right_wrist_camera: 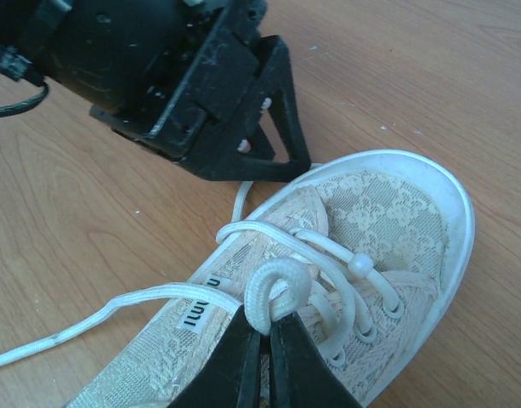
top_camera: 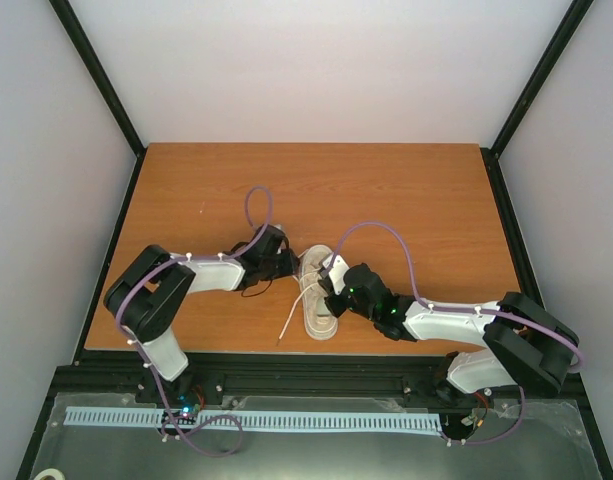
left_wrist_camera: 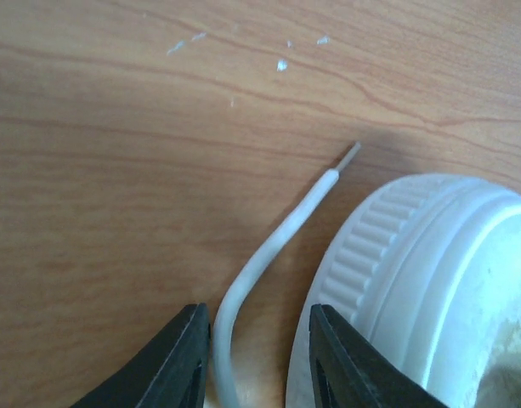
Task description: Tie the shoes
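The cream lace-fabric shoe (top_camera: 319, 320) lies on the wooden table between my two arms, toe towards the back. My right gripper (right_wrist_camera: 264, 330) is shut on a loop of white lace (right_wrist_camera: 277, 285) over the eyelets of the shoe (right_wrist_camera: 387, 212). In the top view the right gripper (top_camera: 331, 292) sits over the shoe's middle. My left gripper (left_wrist_camera: 258, 313) stands open at the shoe's left side near the toe. A thin lace end (left_wrist_camera: 277, 234) runs between its fingers, close to the left one and unpinched. The ribbed white sole (left_wrist_camera: 430, 272) is just right of its right finger.
A second lace end (top_camera: 289, 325) trails off the shoe's left side toward the near table edge. The left arm's black gripper body (right_wrist_camera: 201, 85) fills the upper left of the right wrist view. Bare wood table (top_camera: 406, 200) stretches behind, bounded by black frame rails.
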Motion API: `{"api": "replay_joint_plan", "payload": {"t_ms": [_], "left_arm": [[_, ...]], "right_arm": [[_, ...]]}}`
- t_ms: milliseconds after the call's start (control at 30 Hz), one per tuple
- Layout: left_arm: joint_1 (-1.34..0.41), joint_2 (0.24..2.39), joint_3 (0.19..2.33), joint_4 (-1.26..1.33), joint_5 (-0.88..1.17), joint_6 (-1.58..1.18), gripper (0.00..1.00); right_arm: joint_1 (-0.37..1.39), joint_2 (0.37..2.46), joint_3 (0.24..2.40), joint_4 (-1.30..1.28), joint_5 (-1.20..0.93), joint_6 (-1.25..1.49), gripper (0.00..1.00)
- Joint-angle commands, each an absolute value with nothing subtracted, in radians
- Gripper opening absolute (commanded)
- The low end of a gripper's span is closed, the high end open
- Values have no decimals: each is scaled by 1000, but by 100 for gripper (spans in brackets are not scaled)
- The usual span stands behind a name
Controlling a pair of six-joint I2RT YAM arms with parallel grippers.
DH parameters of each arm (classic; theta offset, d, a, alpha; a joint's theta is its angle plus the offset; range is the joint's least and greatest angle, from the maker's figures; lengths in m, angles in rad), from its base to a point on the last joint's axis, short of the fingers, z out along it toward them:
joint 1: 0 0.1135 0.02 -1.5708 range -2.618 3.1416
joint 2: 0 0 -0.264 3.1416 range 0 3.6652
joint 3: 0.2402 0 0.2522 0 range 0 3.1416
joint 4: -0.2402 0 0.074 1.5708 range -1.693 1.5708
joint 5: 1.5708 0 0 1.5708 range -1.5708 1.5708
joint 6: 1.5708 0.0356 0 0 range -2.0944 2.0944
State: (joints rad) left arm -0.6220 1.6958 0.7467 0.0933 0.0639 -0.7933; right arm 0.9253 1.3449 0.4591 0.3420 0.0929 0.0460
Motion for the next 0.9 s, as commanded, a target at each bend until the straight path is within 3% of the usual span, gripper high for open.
{"api": "replay_joint_plan", "payload": {"t_ms": [0, 433, 600, 867], "left_arm": [[-630, 1772, 785, 11, 24, -745, 36], [-714, 1801, 822, -170, -202, -675, 18], [-715, 1800, 818, -168, -205, -676, 1], [-715, 1455, 702, -107, -242, -677, 1]], "right_arm": [[927, 1354, 484, 380, 100, 46, 3], [927, 1339, 475, 381, 107, 50, 3], [927, 1334, 476, 374, 118, 57, 3], [927, 1289, 511, 279, 158, 119, 3]]}}
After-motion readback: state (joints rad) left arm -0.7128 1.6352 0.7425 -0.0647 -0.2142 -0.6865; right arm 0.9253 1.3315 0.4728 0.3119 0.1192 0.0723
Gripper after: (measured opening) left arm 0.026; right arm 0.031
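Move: The loose lace lying along the shoe's left side is already between the left hand's open fingers, roughly 1 cm ahead and 1 cm below. The shoe's middle lies some 5 cm back and 4 cm right. The loop that the right hand holds is about 3 cm back, 5 cm right and 4 cm up; the other lace's loose run is about 9 cm straight back. From the right hand the aimed-at lace is about 4 cm ahead, 5 left, 5 below. The lace beside the shoe gets pinched near its tip: the left hand eases about 1 cm forward and right, settles slightly lower, rolls some 15 degrees left side up and shuts its fingers on it. It then quickly draws the lace about 3 cm left and back, away from the shoe, while the right hand keeps its shut hold on the loop, nearly still. ##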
